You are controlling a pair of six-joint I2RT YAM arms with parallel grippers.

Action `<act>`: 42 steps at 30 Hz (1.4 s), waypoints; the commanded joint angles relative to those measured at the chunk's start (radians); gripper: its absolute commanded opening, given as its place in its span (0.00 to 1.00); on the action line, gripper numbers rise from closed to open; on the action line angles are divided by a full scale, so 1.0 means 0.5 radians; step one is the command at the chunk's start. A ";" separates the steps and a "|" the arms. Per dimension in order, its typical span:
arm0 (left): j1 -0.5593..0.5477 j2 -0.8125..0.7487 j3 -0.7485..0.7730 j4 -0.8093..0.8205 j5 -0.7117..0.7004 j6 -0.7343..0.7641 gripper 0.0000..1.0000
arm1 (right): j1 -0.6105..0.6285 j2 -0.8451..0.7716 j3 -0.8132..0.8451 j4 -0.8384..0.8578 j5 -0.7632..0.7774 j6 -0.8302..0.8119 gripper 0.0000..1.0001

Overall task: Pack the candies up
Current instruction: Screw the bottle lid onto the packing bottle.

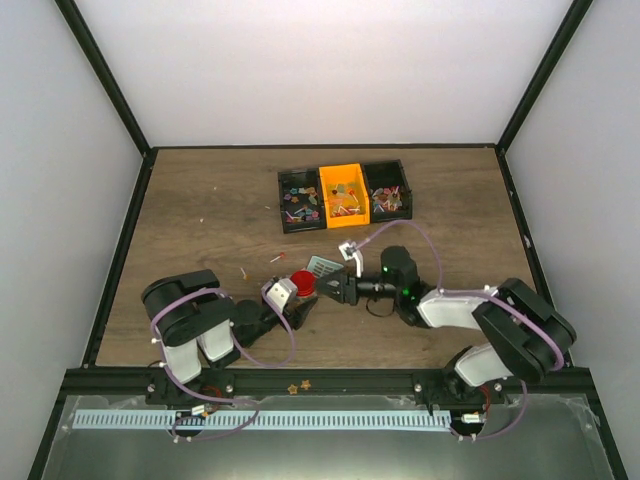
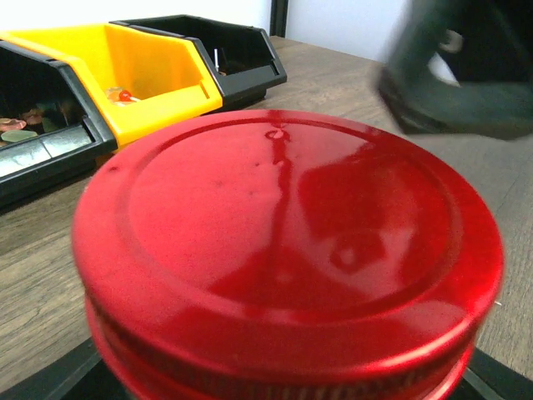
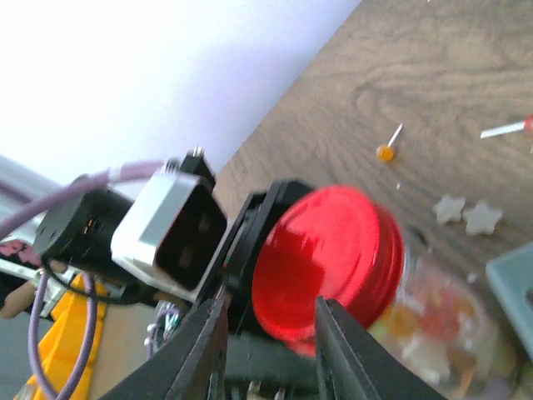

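Note:
A clear jar [image 3: 429, 329] with candies inside it wears a red round lid [image 1: 303, 281], which fills the left wrist view [image 2: 283, 250]. My left gripper [image 1: 293, 293] is shut on the jar below the lid, with the jar upright near the table's front. My right gripper [image 1: 331, 289] is at the lid from the right; its fingers [image 3: 333, 333] stand apart in front of the lid's face and hold nothing. More candies [image 1: 299, 200] lie in the bins at the back. A teal scoop [image 1: 321, 266] rests just behind the lid.
Three bins stand in a row at the back: black [image 1: 285, 212], orange [image 1: 343, 172], black [image 1: 385, 166]. A few loose sweets [image 3: 385, 152] and two small stars [image 3: 466, 214] lie on the wood. Black frame posts edge the table.

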State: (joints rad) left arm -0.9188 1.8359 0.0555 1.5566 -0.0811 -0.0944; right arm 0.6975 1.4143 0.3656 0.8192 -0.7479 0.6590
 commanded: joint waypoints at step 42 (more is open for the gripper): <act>0.002 0.154 -0.353 0.430 -0.021 -0.152 0.71 | -0.044 0.504 0.153 0.238 -0.349 -0.012 0.01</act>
State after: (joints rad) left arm -0.9230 1.8336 0.0521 1.5562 -0.0853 -0.0772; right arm 0.6407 1.6417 0.5011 0.9134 -0.8059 0.6067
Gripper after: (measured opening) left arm 0.709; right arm 0.011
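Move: The left hand already grips the bottle upright, with the red lid some 5 cm straight above its fingers. The right hand hovers just to the lid's right, fingers part open: the lid's middle is about 4 cm to its left, 1 cm ahead and 2 cm lower. On the table about 13 cm below the right hand, the scoop lies some 5 cm to its right and 2 cm ahead, and a red lollipop about 9 cm left and 6 cm ahead. The right hand swings forward about 5 cm and a couple of centimetres left, past the lid's right side to its far rim, sinking about a centimetre below its starting height once there. It holds there while its part-open fingers shut completely, then eases back and right by under a centimetre so the closed tips come against the far right of the rim, while the left hand stays still and keeps the bottle clamped. ##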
